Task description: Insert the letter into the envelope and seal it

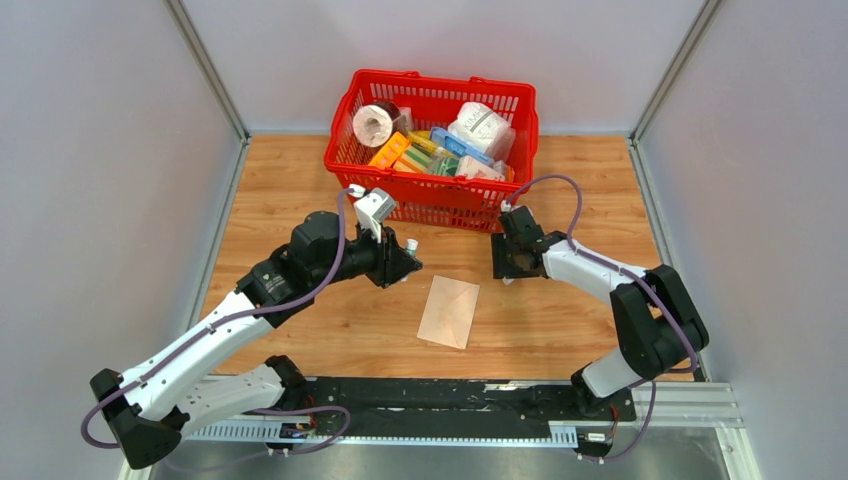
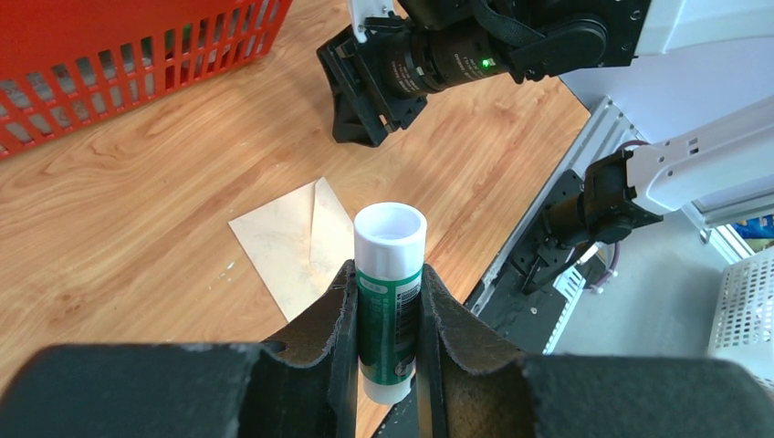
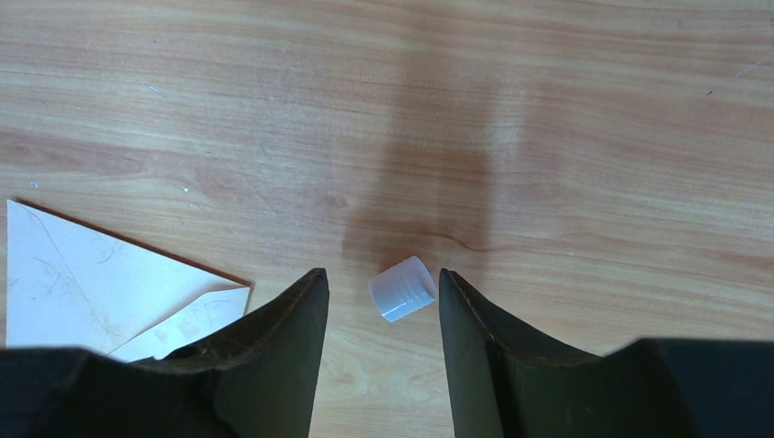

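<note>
The tan envelope (image 1: 448, 312) lies flat on the wooden table between the two arms; it also shows in the left wrist view (image 2: 283, 246) and the right wrist view (image 3: 82, 274). The letter is out of view. My left gripper (image 1: 404, 262) hovers left of the envelope, shut on an uncapped green-and-white glue stick (image 2: 390, 246) that stands between its fingers (image 2: 339, 310). My right gripper (image 1: 508, 270) is low over the table to the envelope's right, open. A small white cap (image 3: 402, 288) lies on the wood between its fingertips (image 3: 306, 301), touching neither.
A red basket (image 1: 360, 150) filled with packaged goods stands at the back of the table, just behind both grippers. A black mounting rail (image 1: 440, 400) runs along the near edge. Grey walls close in the left and right sides.
</note>
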`<move>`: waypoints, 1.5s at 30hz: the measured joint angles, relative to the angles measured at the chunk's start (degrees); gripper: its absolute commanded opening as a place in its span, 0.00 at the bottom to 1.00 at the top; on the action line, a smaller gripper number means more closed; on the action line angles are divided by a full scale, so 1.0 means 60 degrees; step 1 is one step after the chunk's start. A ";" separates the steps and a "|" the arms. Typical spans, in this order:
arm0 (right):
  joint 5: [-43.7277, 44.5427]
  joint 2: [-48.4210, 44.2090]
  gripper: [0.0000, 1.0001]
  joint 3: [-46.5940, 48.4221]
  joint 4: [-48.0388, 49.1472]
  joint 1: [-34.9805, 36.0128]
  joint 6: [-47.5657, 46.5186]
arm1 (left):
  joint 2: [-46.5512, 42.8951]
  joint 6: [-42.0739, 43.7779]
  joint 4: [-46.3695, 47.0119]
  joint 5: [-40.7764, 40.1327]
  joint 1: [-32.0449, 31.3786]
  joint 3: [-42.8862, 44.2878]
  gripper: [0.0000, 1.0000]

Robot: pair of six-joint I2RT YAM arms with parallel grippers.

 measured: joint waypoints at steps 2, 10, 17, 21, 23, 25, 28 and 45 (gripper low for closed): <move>0.0000 0.0000 0.50 0.0000 -0.0051 0.0011 0.0040 | 0.0011 0.0004 0.0000 0.0000 0.0000 0.0000 0.00; 0.0051 0.0073 0.45 -0.0033 -0.0197 0.0018 0.0157 | 0.0062 0.0000 0.0000 0.0007 0.0044 0.0000 0.00; 0.0095 0.0131 0.38 -0.0036 -0.0200 0.0018 0.0291 | 0.0087 0.0000 0.0000 0.0011 0.0044 0.0000 0.00; 0.0127 0.0317 0.34 -0.0033 -0.0226 0.0022 0.0368 | 0.0087 0.0000 0.0000 0.0011 0.0044 0.0000 0.00; 0.0149 0.0357 0.29 -0.0033 -0.0222 0.0022 0.0433 | 0.0087 0.0000 0.0000 0.0011 0.0044 0.0000 0.00; 0.0171 0.0357 0.24 -0.0033 -0.0248 0.0029 0.0517 | 0.0087 0.0000 0.0000 0.0007 0.0047 0.0000 0.00; 0.0178 0.0350 0.17 -0.0033 -0.0273 0.0036 0.0656 | 0.0087 0.0000 0.0004 0.0007 0.0051 0.0000 0.00; -0.2266 -0.2470 0.16 -0.2463 -0.0550 -0.0040 0.3391 | 0.0251 -0.0317 0.0324 0.0073 0.0051 -0.0004 0.00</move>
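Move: The glue cap lies on the table right between the right hand's open fingertips, about 1 cm below and 1 cm back of them. From that hand the envelope is some 15 cm left and 8 cm back, and the glue stick, still held by the left hand, is about 23 cm left, 10 cm back and 25 cm up. From the left hand the cap lies some 10 cm ahead, 23 cm right and 25 cm below. Right hand sinks about 1 cm, pinches the glue cap, then draws it back some 8 cm, tilting. ##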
